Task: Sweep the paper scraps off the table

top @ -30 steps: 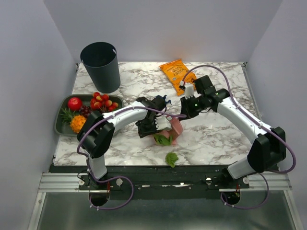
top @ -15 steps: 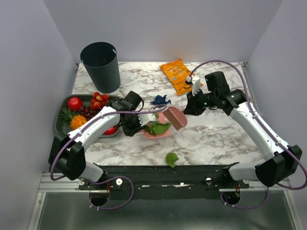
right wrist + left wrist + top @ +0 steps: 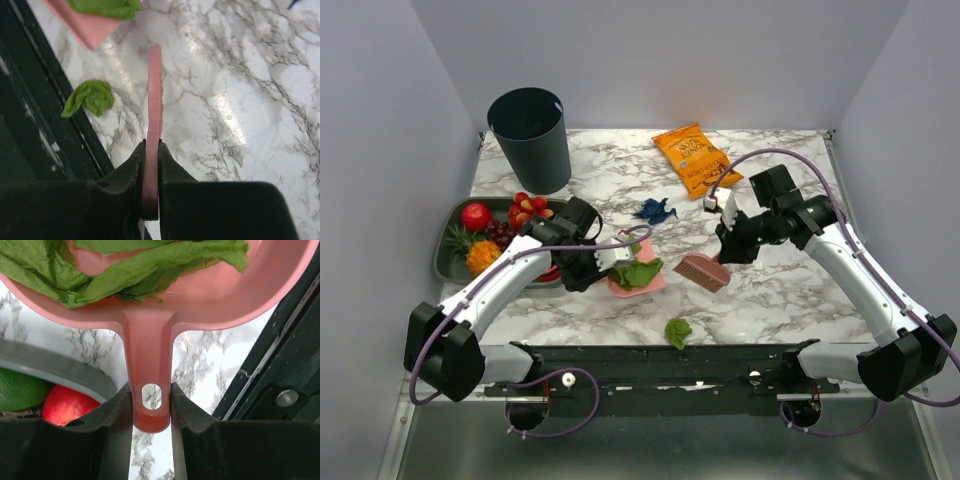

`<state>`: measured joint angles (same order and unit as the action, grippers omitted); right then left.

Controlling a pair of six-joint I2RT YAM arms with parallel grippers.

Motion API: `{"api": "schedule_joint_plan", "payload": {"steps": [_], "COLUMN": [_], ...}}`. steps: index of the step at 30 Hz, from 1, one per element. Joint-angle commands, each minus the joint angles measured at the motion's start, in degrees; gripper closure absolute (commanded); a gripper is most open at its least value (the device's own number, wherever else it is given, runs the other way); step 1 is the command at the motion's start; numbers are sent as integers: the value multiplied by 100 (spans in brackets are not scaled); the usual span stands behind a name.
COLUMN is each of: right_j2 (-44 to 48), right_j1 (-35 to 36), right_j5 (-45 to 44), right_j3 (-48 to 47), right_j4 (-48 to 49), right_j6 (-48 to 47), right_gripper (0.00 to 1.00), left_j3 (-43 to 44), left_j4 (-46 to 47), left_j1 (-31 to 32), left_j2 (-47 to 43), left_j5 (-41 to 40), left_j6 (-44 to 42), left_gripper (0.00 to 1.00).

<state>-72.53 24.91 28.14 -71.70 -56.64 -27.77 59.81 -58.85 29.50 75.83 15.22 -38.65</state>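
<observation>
My left gripper [image 3: 592,266] [image 3: 151,405] is shut on the handle of a pink dustpan [image 3: 650,282] [image 3: 150,355], which sits low over the table [image 3: 770,290]. A green crumpled paper scrap [image 3: 637,271] [image 3: 125,270] lies in the pan. My right gripper [image 3: 728,254] [image 3: 151,150] is shut on the thin handle of a pink brush [image 3: 703,270] [image 3: 154,90], just right of the pan. Another green scrap [image 3: 677,331] [image 3: 90,97] lies near the table's front edge. A blue scrap [image 3: 655,210] lies behind the pan.
A dark bin [image 3: 532,138] stands at the back left. A dark grey tray [image 3: 448,262] [image 3: 55,372] of toy fruits sits just left of the dustpan. An orange snack bag [image 3: 695,158] lies at the back. The black front edge [image 3: 30,125] is close to the near scrap.
The left arm has drawn the dustpan, with the green paper in it, leftward toward the tray. The right arm has carried the brush off the pan's mouth, down and to the right.
</observation>
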Motion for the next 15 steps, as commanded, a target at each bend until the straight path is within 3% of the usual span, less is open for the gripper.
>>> {"api": "schedule_joint_plan", "payload": {"steps": [1,4,8,15], "right_j2": [99,-181,-481,-481], "right_j1": [14,23,14,14], "right_j5": [851,719,676,218], "right_j3": [-72,-168,-204,60], "right_j4": [-936,-726,-533,21], "right_j6": [-1616,-1355,-1056,-660], "right_gripper": [99,99,99,99], "left_j3": [-329,-286,589,2270], "left_j4": [-583,-637,-654,-356], "left_j1": [-181,-286,-313,-620], "left_j2": [-630,-842,-693,430], "left_j5": [-230,-336,-336,-152], "left_j6": [-643,-627,-284,577], "left_gripper": [100,100,100,100]}}
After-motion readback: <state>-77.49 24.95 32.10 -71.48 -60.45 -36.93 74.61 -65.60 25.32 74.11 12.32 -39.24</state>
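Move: The black bin my left hand carries the loaded dustpan to stands about 29 cm ahead and 15 cm to its left, its middle some 4 cm higher. The fruit tray lies about 10 cm ahead and 21 cm left of that hand, the blue scrap 18 cm ahead and 15 cm right. From my right hand, holding the brush, the leftover green scrap is about 15 cm back, 9 cm left and 19 cm below; the blue scrap is 15 cm ahead and 13 cm left. Keeping hold of the dustpan handle, I ease my left hand left and slightly back, then lift it about 8 cm and swing it forward towards the bin, the fingers tipping some 10 degrees outward. My right hand keeps the brush, draws back about 2 cm while turning roughly 10 degrees counter-clockwise, then sinks nearly 3 cm. ##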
